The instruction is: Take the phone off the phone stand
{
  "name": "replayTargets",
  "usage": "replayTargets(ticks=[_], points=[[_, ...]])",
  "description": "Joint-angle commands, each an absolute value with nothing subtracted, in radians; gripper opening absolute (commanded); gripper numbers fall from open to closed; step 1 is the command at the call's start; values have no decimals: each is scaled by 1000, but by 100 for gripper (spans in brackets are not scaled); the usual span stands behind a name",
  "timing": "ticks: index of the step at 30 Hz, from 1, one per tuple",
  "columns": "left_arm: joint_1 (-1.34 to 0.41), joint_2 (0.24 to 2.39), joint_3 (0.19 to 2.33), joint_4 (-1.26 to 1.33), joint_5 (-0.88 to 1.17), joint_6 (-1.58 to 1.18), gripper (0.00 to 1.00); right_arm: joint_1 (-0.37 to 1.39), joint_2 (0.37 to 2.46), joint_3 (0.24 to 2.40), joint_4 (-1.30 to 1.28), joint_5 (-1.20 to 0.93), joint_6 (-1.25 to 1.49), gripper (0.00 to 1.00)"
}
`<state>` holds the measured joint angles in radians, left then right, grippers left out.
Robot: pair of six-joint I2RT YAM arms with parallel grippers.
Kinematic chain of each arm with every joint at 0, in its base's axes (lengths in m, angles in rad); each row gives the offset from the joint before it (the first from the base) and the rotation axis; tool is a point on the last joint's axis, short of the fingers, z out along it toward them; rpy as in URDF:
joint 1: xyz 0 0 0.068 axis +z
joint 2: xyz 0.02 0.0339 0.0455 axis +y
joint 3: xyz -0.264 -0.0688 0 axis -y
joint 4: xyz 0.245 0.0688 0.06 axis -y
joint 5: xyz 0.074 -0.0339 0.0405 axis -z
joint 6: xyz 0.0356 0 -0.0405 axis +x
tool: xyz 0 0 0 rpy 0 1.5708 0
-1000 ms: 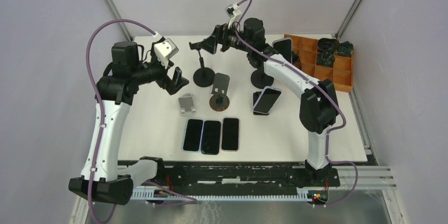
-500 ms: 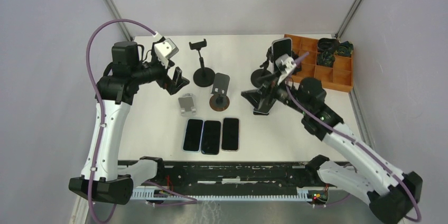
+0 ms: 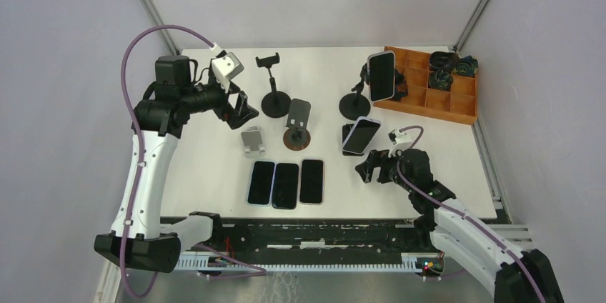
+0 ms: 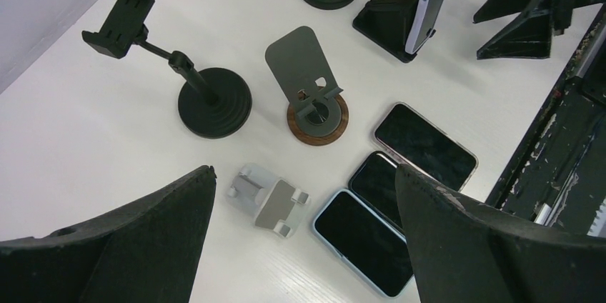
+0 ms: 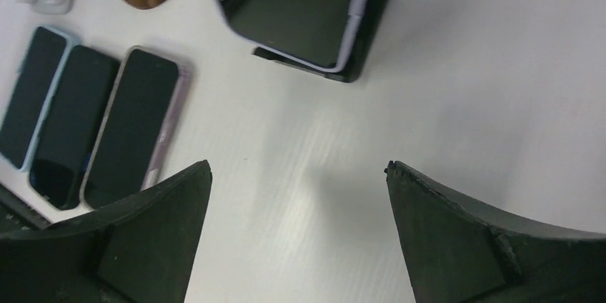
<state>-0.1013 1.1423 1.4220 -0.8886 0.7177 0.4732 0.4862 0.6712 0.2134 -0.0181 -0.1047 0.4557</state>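
A phone (image 3: 381,76) is clamped upright in a black stand (image 3: 353,105) at the back right. A second phone (image 3: 361,135) leans on a black wedge stand (image 5: 368,17) mid-right, and shows in the right wrist view as the leaning phone (image 5: 300,10). My right gripper (image 3: 370,166) hovers open just in front of it, nothing between its fingers; in its own view the right gripper (image 5: 298,166) is over bare table. My left gripper (image 3: 241,112) is open at the left, high above the small stands, with nothing in the left gripper (image 4: 304,171).
Three phones (image 3: 286,183) lie flat side by side near the front. Empty stands: a black clamp stand (image 3: 271,85), a grey plate stand on a wooden base (image 3: 297,124) and a small white stand (image 3: 253,140). An orange compartment tray (image 3: 464,106) sits at the back right.
My right arm has swung from the back, near the clamp stand, down to the front right, ending low in front of the wedge stand. The left arm has barely moved.
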Motion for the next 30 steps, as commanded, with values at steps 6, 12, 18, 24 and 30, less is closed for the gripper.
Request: replayTargets(ticks=[6, 12, 18, 24, 30], points=[[-97, 1154, 1460, -915, 750, 477, 100, 284, 971, 172, 500, -317, 410, 98], [-97, 1162, 1462, -917, 755, 477, 100, 215, 1117, 162, 815, -494, 464, 96], [-99, 1176, 1468, -919, 766, 474, 100, 213, 1276, 190, 976, -566, 512, 86], [-97, 1178, 1470, -931, 765, 490, 100, 212, 1405, 217, 1100, -613, 552, 74], [-98, 1180, 1466, -936, 768, 497, 100, 218, 1460, 232, 1166, -630, 572, 66]])
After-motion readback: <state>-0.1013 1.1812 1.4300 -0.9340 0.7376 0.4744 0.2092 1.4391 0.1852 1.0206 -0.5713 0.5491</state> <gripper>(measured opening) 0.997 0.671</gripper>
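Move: From the right hand, the phone on the low black stand is about 11 cm ahead and 3 cm left, its middle at roughly hand height; the stand's base is some 11 cm ahead, 5 cm left and 5 cm below. The nearest phone lying flat is about 20 cm left and 3 cm back, and the tall stand's round base about 23 cm ahead and 5 cm left. From the left hand, the stand phone is roughly 38 cm right, 5 cm ahead and 23 cm below. Bring the open right gripper forward about 7 cm to the phone's lower right edge, dipping some 3 cm and easing slightly right first, then coming back up and swinging a few centimetres left. Roll the hand's left side up about 15 degrees so one finger passes in front of the phone and the other behind, and begin closing to roughly two thirds open. ##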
